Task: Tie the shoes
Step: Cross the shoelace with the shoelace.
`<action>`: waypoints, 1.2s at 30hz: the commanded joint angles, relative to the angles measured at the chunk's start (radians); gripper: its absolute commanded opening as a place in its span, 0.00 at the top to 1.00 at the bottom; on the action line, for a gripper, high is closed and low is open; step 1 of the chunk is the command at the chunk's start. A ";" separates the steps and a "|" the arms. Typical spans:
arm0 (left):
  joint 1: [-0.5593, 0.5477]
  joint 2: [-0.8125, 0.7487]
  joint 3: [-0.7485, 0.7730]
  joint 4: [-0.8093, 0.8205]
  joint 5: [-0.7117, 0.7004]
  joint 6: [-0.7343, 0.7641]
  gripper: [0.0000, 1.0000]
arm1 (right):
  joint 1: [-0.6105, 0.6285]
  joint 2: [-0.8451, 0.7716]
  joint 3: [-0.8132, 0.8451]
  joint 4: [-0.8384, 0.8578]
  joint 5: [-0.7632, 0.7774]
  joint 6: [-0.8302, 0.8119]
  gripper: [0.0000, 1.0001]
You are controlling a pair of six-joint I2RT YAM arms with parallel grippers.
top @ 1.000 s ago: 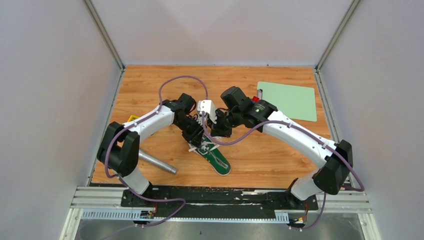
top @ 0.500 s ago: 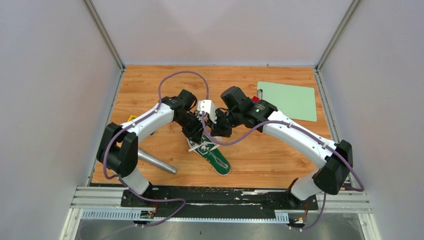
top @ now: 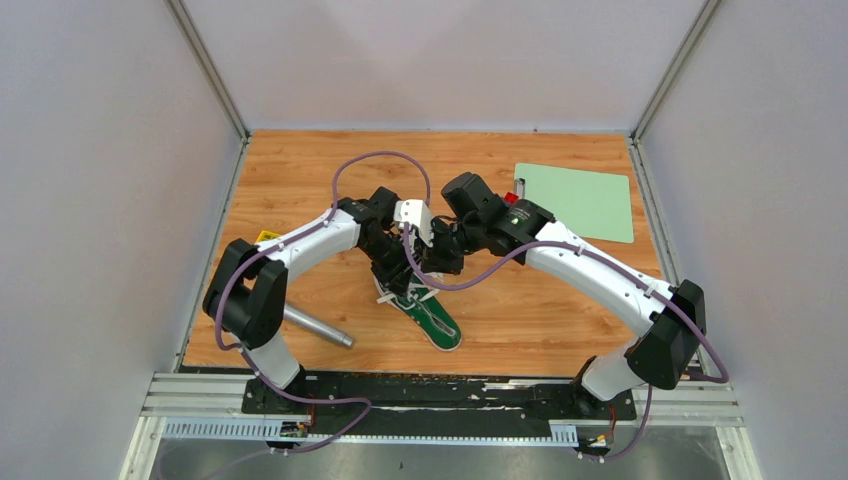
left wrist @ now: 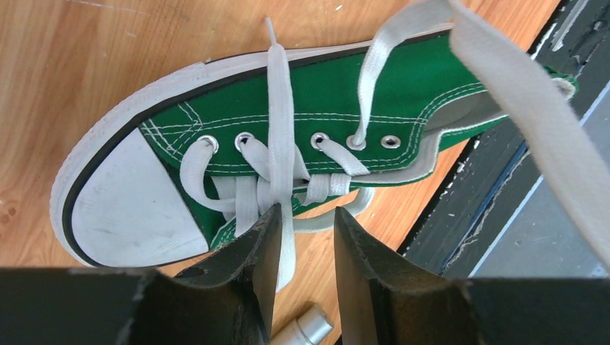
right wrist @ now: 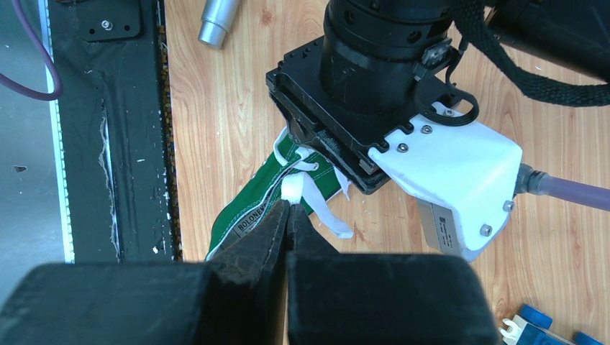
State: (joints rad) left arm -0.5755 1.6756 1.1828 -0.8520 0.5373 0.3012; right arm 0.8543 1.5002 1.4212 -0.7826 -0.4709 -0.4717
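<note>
The green shoe (left wrist: 403, 86) stands upright on the wooden table, its white toe cap (left wrist: 122, 208) to the left in the left wrist view. My left gripper (left wrist: 306, 219) hovers open just over the lacing. A loose white lace (left wrist: 282, 129) runs down across the eyelets and along the inner face of one finger, with a gap to the other finger. My right gripper (right wrist: 288, 205) is shut on the other lace (right wrist: 293, 188), which rises from the eyelet next to the shoe's empty top one. That lace (left wrist: 518, 93) crosses the left wrist view up close. From above, both grippers meet over the shoe (top: 432, 318).
A metal cylinder (top: 315, 327) lies left of the shoe near the table's front edge. A pale green mat (top: 578, 200) sits at the back right. A small yellow piece (top: 265, 237) lies by the left arm. Blue bricks (right wrist: 536, 320) are beside the right wrist.
My left arm has swung a little to the right, bringing its wrist closer over the shoe. The right arm and its grip on the lace have not moved.
</note>
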 commanded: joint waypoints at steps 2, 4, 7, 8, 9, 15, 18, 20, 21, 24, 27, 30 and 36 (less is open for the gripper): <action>-0.005 0.023 0.033 0.016 -0.038 0.009 0.61 | 0.003 -0.029 0.017 0.041 0.000 0.013 1.00; -0.006 0.025 0.034 0.026 -0.062 0.007 0.63 | 0.003 -0.029 0.014 0.041 -0.002 0.013 1.00; -0.006 0.023 0.043 0.022 -0.093 0.006 0.66 | 0.003 -0.029 0.012 0.042 -0.002 0.016 1.00; -0.006 0.020 0.045 0.022 -0.112 0.008 0.67 | 0.003 -0.030 0.012 0.043 -0.002 0.017 1.00; -0.007 0.014 0.044 0.023 -0.122 0.009 0.67 | 0.003 -0.030 0.010 0.043 -0.002 0.016 1.00; -0.010 0.002 0.027 0.026 -0.111 0.016 0.63 | 0.003 -0.028 0.013 0.046 -0.003 0.019 1.00; -0.018 0.005 0.024 0.018 -0.091 0.027 0.69 | 0.004 -0.026 0.013 0.047 0.001 0.020 1.00; -0.021 0.007 0.029 0.010 -0.082 0.030 0.76 | 0.003 -0.028 0.010 0.048 0.003 0.019 1.00; -0.021 0.006 0.033 -0.001 -0.085 0.035 0.81 | 0.003 -0.029 0.008 0.048 0.003 0.020 1.00; -0.020 -0.002 0.069 -0.031 -0.096 0.050 0.96 | 0.003 -0.034 0.003 0.045 0.005 0.018 1.00; -0.014 -0.016 0.119 -0.066 -0.092 0.072 1.00 | 0.003 -0.040 0.001 0.046 0.008 0.013 1.00; 0.010 -0.023 0.147 -0.088 -0.038 0.076 1.00 | 0.003 -0.046 0.012 0.034 -0.007 0.012 1.00; 0.100 0.001 0.168 -0.139 0.293 0.098 1.00 | 0.003 -0.073 0.003 0.002 -0.074 -0.020 1.00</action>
State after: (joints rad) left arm -0.5209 1.6947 1.3235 -0.9382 0.6014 0.3607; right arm 0.8543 1.4803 1.4204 -0.7853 -0.4839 -0.4694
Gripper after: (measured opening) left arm 0.007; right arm 0.009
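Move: The loose lace lying across the shoe's top is almost between the left hand's half-open fingers: about 1 cm ahead, 1 cm to the left and 1 cm below. The shoe's middle sits some 4 cm back, 4 cm right and 5 cm lower; the microphone is about 5 cm back, 18 cm left and 6 cm down. From the right hand, which already grips the other lace, the loose lace is about 2 cm ahead, 6 cm left and 14 cm below. The left fingers pinch the loose lace a little short of its tip, after the hand eases about 1 cm down, forward and left onto it and tilts some 5 degrees. They then lift it nearly 5 cm up off the shoe, drifting forward and slightly right. The right hand keeps its closed grip on the other lace and stays practically in place. ##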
